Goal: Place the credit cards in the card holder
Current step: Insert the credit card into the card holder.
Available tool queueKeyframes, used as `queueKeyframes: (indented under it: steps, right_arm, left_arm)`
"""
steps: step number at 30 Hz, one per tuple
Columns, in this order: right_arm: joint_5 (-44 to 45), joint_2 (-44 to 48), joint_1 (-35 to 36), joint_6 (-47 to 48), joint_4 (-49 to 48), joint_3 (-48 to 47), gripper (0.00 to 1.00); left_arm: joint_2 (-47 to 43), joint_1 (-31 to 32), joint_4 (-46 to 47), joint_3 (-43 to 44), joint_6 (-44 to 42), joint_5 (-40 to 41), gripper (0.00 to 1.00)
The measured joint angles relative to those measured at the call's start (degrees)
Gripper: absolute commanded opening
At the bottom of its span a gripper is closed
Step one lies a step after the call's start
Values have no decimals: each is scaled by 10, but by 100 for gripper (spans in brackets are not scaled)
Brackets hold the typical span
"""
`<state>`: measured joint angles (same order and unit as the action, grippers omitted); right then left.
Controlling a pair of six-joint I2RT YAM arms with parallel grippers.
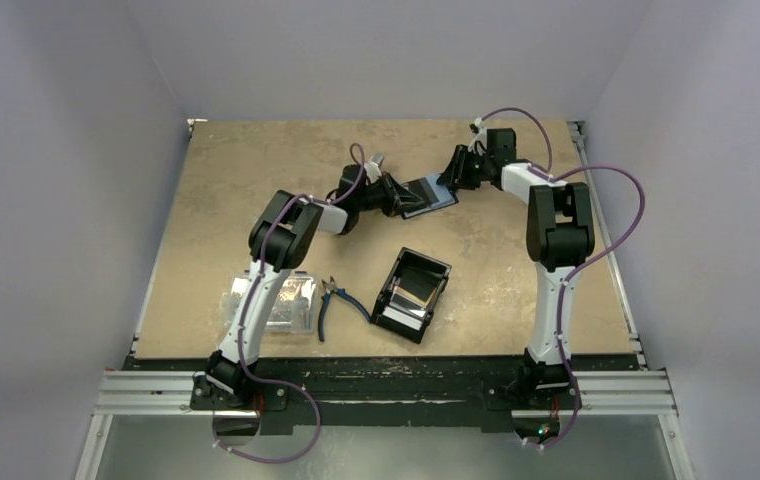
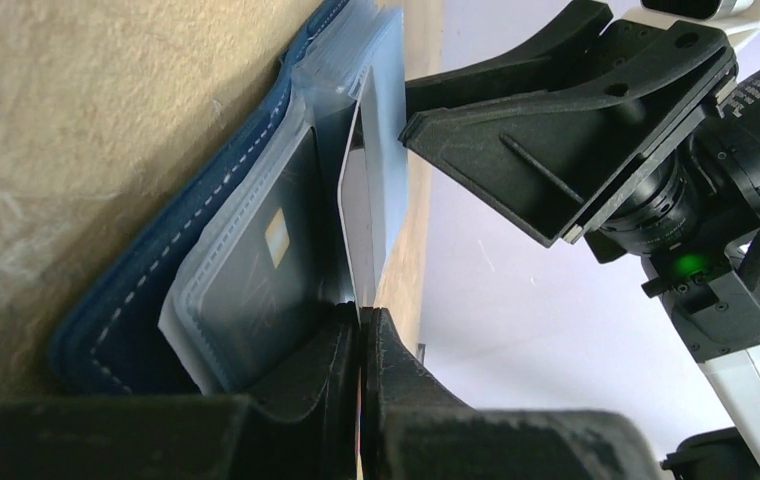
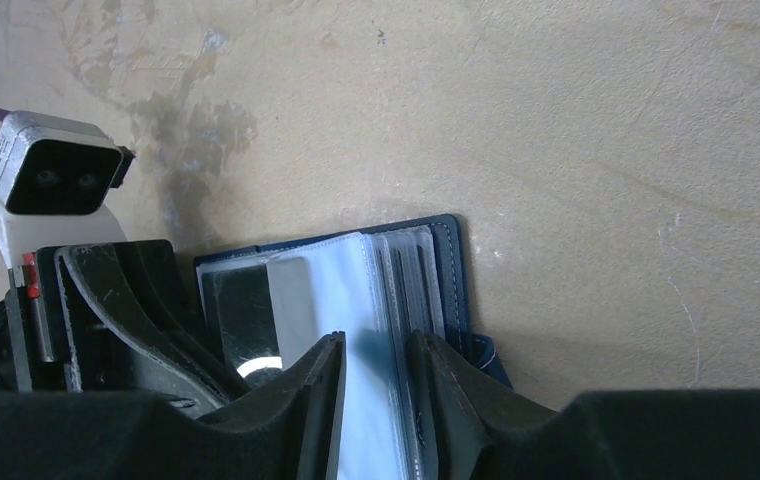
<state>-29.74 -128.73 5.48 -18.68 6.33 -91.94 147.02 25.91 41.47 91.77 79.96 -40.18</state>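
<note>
The navy card holder [image 1: 430, 194] lies open at the far middle of the table, its clear sleeves [image 3: 356, 290] fanned up. My left gripper [image 2: 361, 312] is shut on a thin white credit card [image 2: 358, 225], seen edge-on, whose far end sits between the sleeves next to a dark card [image 2: 261, 275] in a pocket. My right gripper [image 3: 371, 345] stands over the holder's other side with its jaws apart. One clear sleeve lies between them, and the sleeve stack rests against one finger [image 3: 436, 385]. In the top view the two grippers, left [image 1: 396, 196] and right [image 1: 450, 180], meet at the holder.
A black open tray [image 1: 434, 296] with pale, glossy flat pieces in it stands at the near middle. Blue-handled pliers [image 1: 334, 302] lie to its left, and a clear plastic box [image 1: 286, 306] sits beside the left arm. The table's far edge meets the back wall.
</note>
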Motion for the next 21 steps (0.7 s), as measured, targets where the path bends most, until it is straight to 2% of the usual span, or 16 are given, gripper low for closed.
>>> queueKeyframes:
  steps: [5, 8, 12, 15, 18, 21]
  right_arm:
    - [0, 0, 0, 0, 1, 0, 40]
    - [0, 0, 0, 0, 1, 0, 40]
    - [0, 0, 0, 1, 2, 0, 40]
    - [0, 0, 0, 1, 2, 0, 39]
    - [0, 0, 0, 2, 3, 0, 39]
    - [0, 0, 0, 3, 3, -1, 39]
  left_arm:
    - [-2, 5, -7, -1, -9, 23, 0]
    - [-3, 10, -65, 25, -35, 25, 5]
    - [-4, 16, -155, 76, -94, 29, 26]
    - [-6, 17, -223, 104, -137, 29, 37]
    - [-17, 20, -269, 121, -175, 40, 59]
    - [-26, 26, -310, 144, -199, 48, 63]
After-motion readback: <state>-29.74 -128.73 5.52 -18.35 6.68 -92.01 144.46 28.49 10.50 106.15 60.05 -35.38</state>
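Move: I still pinch the card's near end in my left hand. The clear pocket on the card holder's right page lies about 5 cm to my right, 3 cm ahead and 2 cm lower. The holder's left page, with its dark card, is some 2 cm ahead and 2 cm below, and the black box about 20 cm back and 1 cm left. From my right hand, already straddling the page's outer edge, the pocket is roughly 3 cm left and 1 cm back. I slide the pinched card about 1.5 cm to my right, deeper into the pocket, then spread my left fingers past half open to let go of its near end. As they open, my fingertips tip some 15 degrees farther down and I lift about 1.5 cm. My right hand stays put at the page's outer edge. ##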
